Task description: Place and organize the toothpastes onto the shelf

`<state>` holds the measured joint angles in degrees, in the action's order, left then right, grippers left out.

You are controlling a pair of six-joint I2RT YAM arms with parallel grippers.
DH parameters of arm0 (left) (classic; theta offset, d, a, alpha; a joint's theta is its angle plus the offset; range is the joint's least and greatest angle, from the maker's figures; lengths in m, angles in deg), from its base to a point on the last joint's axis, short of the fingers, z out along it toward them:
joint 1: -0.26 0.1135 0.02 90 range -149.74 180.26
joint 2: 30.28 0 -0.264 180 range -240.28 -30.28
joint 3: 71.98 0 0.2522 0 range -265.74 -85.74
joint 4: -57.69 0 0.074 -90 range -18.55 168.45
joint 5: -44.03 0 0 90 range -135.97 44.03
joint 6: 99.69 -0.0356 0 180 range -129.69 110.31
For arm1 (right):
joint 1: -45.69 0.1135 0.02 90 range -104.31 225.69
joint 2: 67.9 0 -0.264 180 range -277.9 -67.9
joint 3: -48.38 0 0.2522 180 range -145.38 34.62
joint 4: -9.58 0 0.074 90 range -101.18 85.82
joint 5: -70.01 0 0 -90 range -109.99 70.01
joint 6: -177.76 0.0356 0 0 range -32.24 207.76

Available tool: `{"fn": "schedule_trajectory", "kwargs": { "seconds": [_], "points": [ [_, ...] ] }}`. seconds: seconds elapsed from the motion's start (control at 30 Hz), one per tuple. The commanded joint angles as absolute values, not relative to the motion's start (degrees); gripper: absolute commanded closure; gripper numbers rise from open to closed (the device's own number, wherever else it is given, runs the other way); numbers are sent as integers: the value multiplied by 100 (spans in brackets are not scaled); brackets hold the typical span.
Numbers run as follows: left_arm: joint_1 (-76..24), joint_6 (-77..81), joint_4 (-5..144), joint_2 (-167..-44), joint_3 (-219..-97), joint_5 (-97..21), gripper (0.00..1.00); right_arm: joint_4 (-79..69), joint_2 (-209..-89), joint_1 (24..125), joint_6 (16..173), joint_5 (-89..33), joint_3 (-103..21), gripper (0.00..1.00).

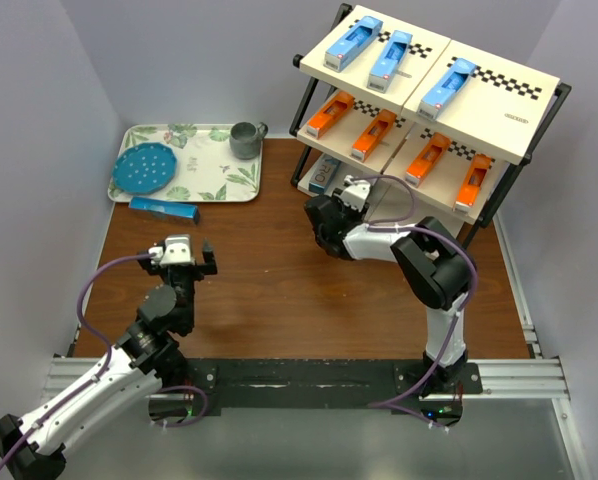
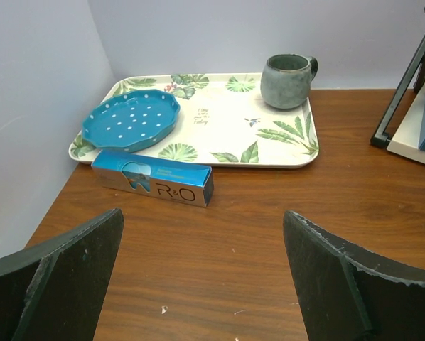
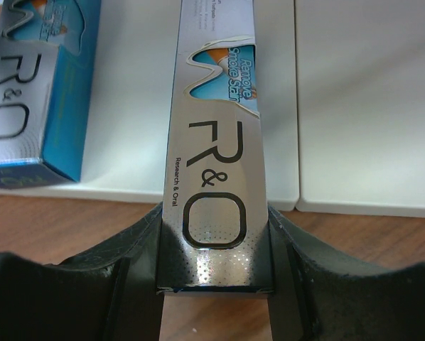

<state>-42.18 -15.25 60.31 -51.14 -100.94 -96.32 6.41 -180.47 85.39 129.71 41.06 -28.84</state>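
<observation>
The shelf (image 1: 484, 112) stands at the back right, with three light blue toothpastes (image 1: 389, 57) on its top board and several orange ones (image 1: 374, 134) on the middle board. A grey-and-teal toothpaste (image 1: 324, 172) lies on the bottom board. My right gripper (image 1: 353, 192) reaches to that bottom board, shut on another grey "R&O" toothpaste (image 3: 214, 177). That box's far end is over the cream board (image 3: 354, 106), beside the lying box (image 3: 28, 92). One more toothpaste (image 2: 153, 177) lies on the table in front of the tray. My left gripper (image 2: 205, 284) hovers open, well short of it.
A leaf-patterned tray (image 2: 219, 114) at the back left holds a blue dotted plate (image 2: 131, 119) and a grey mug (image 2: 287, 79). The shelf's black leg (image 2: 404, 85) stands to the right of the tray. Grey walls close in the left and back sides.
</observation>
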Motion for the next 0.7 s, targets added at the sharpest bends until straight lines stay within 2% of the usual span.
{"fn": "schedule_trajectory", "kwargs": {
  "seconds": [0.0, 0.13, 0.27, 0.57, 0.67],
  "points": [
    [-4193, -1487, 5774, -5190, -10059, -9598, 0, 12, -18128, 8427, 13557, 4399, -3331, 46],
    [-4193, -1496, 5774, -5208, -10068, -9607, 0, -93, -18084, 8410, 13645, 4399, -3314, 29],
    [-4193, -1505, 5765, -5208, -10059, -9598, 0, -339, -17909, 8410, 13733, 4268, -3235, 18],
    [-4193, -1522, 5730, -5296, -10068, -9537, 0, -23, -17206, 8559, 12961, 3408, -2787, 2],
    [-4193, -1522, 5721, -5287, -10068, -9528, 0, -137, -16916, 8743, 12776, 3318, -2638, 1]
  ]
}}
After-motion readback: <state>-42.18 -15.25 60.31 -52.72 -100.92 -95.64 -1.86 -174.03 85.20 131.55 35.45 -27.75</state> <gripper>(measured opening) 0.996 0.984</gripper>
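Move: The silver R&O toothpaste box, still gripped at its near end, has its middle about 6 cm ahead of the right hand and 3 cm to its right, about level, already reaching over the bottom shelf's left board. The first R&O box lies about 11 cm ahead of this hand and 6 cm left; the seam between boards runs some 3 cm ahead and 6 cm right. From the left hand the gripped box is roughly 22 cm ahead, 47 cm right, 14 cm lower. The gripped box comes free at its near end as the right fingers open from half to fully wide. While they part, the hand edges about 1 cm right and 1 cm down; then it backs off from the shelf and rises, about 2 cm up and 1.5 cm back, drifting left, with the fingertips tipping some 5 degrees down. ##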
